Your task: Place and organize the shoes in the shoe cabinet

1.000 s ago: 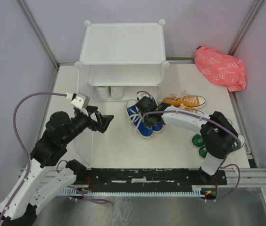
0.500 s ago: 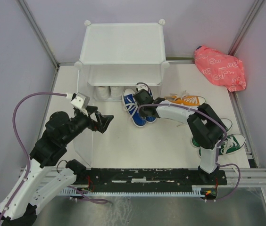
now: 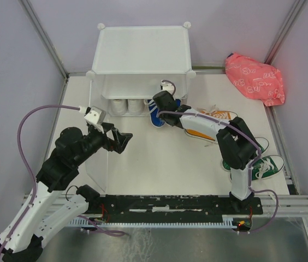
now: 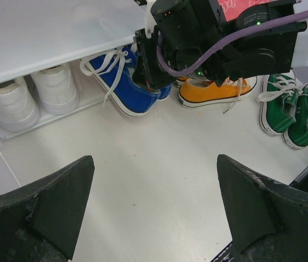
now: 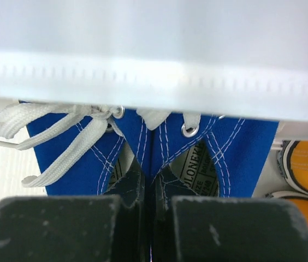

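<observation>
The pair of blue shoes [image 3: 155,113] sits at the lower opening of the white shoe cabinet [image 3: 143,52], toes under its front edge. My right gripper [image 5: 148,185] is shut on the two touching inner sides of the blue shoes [image 5: 88,153], one finger inside each. White shoes [image 4: 34,93] stand inside the cabinet on the left. Orange shoes [image 3: 214,117] and green shoes [image 3: 263,166] lie on the table to the right. My left gripper [image 4: 154,161] hangs open over bare table, left of the blue pair [image 4: 126,90].
The cabinet's translucent front panel [image 3: 96,158] stands swung open beside my left arm. A pink patterned bag [image 3: 255,78] lies at the back right. The cabinet's front rail [image 5: 143,71] crosses just above the blue shoes.
My right arm has carried the blue pair from mid-table back and left to the cabinet's lower opening. The left arm has barely moved.
</observation>
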Tool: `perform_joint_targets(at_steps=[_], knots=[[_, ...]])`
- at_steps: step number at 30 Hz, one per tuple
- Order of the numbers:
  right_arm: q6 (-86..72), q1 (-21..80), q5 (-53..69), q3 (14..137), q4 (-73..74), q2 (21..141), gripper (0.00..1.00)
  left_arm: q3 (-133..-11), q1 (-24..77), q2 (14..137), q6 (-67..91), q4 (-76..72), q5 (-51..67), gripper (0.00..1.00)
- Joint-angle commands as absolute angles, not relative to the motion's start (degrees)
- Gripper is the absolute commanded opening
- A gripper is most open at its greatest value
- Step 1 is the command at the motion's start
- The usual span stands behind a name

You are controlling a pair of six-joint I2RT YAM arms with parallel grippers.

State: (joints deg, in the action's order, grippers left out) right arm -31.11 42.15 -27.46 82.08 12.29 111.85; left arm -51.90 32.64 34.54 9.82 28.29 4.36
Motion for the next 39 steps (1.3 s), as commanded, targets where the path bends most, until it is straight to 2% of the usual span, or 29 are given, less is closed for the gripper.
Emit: perform_joint_targets(at_steps=[1, 10, 20, 22, 27, 29, 32, 39], knots=[[-30.66, 41.48, -33.84, 89.85, 1.26, 112.82, 0.01, -54.13, 32.52, 35.55, 10.46, 27.45, 4.02, 0.99], [-28.85, 38.17, -31.99, 93.85, -3.83, 118.49, 0.02, -54.18, 32.56, 35.98, 10.2, 27.51, 3.43, 0.99], [-27.91, 36.17, -27.81, 98.33, -0.26, 121.08, 0.03, -53.48, 32.52, 37.19, 10.44, 26.96, 3.56, 0.99], [-28.14, 36.09, -27.1, 99.07, 1.47, 121.5, 0.13, -53.25, 32.52, 37.28, 10.51, 26.97, 3.47, 0.99], [-29.58, 36.04, -24.39, 95.42, 0.61, 120.06, 0.56, -53.19, 32.52, 37.35, 10.56, 26.97, 3.25, 0.99], [-29.7, 36.07, -23.24, 94.63, 1.1, 119.57, 0.66, -53.29, 32.53, 37.38, 10.59, 26.91, 3.25, 0.99], [-29.58, 36.2, -21.89, 91.96, 0.59, 118.08, 0.71, -53.3, 32.52, 37.4, 10.63, 26.97, 3.3, 0.99], [-27.06, 39.47, -23.35, 82.73, -0.21, 109.31, 0.72, -53.02, 32.52, 37.52, 10.9, 26.9, 3.25, 0.99]])
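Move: Just ahead of the right hand, which already holds the blue shoes pinched together with their toes under the upper shelf, is their free spot on the lower shelf, its middle about 9 cm forward and 5 cm lower. The white shoes stand some 14 cm left of this hand, 7 cm ahead and 5 cm lower; the orange shoes lie about 17 cm right, 9 cm back and 9 cm below. From the left hand that spot is roughly 30 cm ahead, 14 cm right and 25 cm lower. Driving the blue shoes forward about 8 cm into the lower compartment beside the white shoes, the right hand first dips some 2 cm, then climbs again as it pushes on. Near the deepest point its shut fingers open wide and let go of both shoes; the hand then draws back about 2 cm towards the table. ##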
